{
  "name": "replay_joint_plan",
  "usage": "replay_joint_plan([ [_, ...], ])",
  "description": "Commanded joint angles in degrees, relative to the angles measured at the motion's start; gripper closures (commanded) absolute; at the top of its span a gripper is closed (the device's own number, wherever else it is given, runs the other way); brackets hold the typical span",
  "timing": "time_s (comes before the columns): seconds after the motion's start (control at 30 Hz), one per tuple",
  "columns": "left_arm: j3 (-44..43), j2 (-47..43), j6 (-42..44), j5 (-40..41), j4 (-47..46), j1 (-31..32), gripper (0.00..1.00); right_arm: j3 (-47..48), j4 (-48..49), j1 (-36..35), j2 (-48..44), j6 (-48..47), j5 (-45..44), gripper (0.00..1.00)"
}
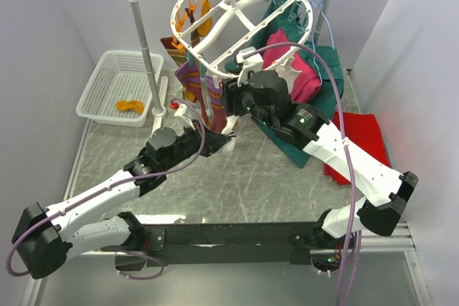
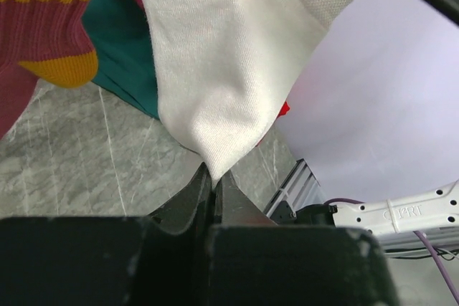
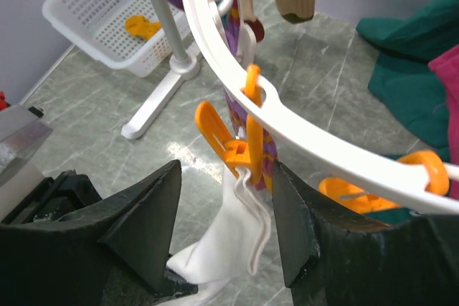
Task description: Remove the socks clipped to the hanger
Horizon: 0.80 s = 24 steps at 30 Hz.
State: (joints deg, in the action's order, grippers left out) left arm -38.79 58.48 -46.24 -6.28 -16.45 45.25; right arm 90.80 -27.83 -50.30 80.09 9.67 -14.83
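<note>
The white oval hanger (image 1: pixel 247 16) hangs from the rack, with orange clips on its rim (image 3: pixel 287 98). Striped socks (image 1: pixel 193 80) dangle from its near-left side. A white sock (image 3: pixel 229 241) hangs by its cuff from an orange clip (image 3: pixel 240 145). My right gripper (image 3: pixel 226 170) is open, one finger on each side of that clip. My left gripper (image 2: pixel 213 177) is shut on the white sock's (image 2: pixel 229 55) lower tip, well above the table. A maroon striped sock (image 2: pixel 43 5) hangs beside it. In the top view the left gripper (image 1: pixel 215 141) sits below the right gripper (image 1: pixel 233 98).
A white basket (image 1: pixel 90 87) at the left holds a small orange piece (image 1: pixel 130 107). The white pole rack (image 1: pixel 143 48) stands beside it. A magenta garment (image 1: pixel 297 69), dark green clothes (image 1: pixel 326 105) and a red cloth (image 1: pixel 366 141) lie to the right.
</note>
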Motion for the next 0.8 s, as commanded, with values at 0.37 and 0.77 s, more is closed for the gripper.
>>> replay_joint_plan([
  [0.37,0.82,-1.79,-0.70,-1.10,-1.92,0.10,0.99,1.30,9.99,-0.50,2.70,-4.66,-3.01,0.48],
  [0.77,4.42,-3.02,-1.22,0.66,0.19,0.10,0.99,-0.36,10.96,-0.50,2.43,-5.89,-3.63,0.98],
])
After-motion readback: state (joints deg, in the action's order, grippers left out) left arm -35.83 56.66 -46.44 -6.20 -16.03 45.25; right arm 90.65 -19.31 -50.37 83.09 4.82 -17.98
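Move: The orange clip holding the white sock to the hanger is about 3 cm ahead of the open right fingers, 1 cm to the left and level with them. The next orange clip along the rim is about 5 cm ahead of the right hand and 6 cm to its right. A purple striped sock hangs some 6 cm ahead, 5 cm to the left and 12 cm lower. From the left hand, which already pinches the sock's lower end, the sock's clip is some 10 cm ahead, 2 cm left and 10 cm up. Ease the right gripper about 3 cm, mostly forward with a little left and up, tipping the fingers slightly upwards until they straddle the clip's spread handles under the rim. Then shut them to squeeze the handles together. Keep the left fingers pinched on the sock, and as the right ones close, draw it down about 1.5 cm. ##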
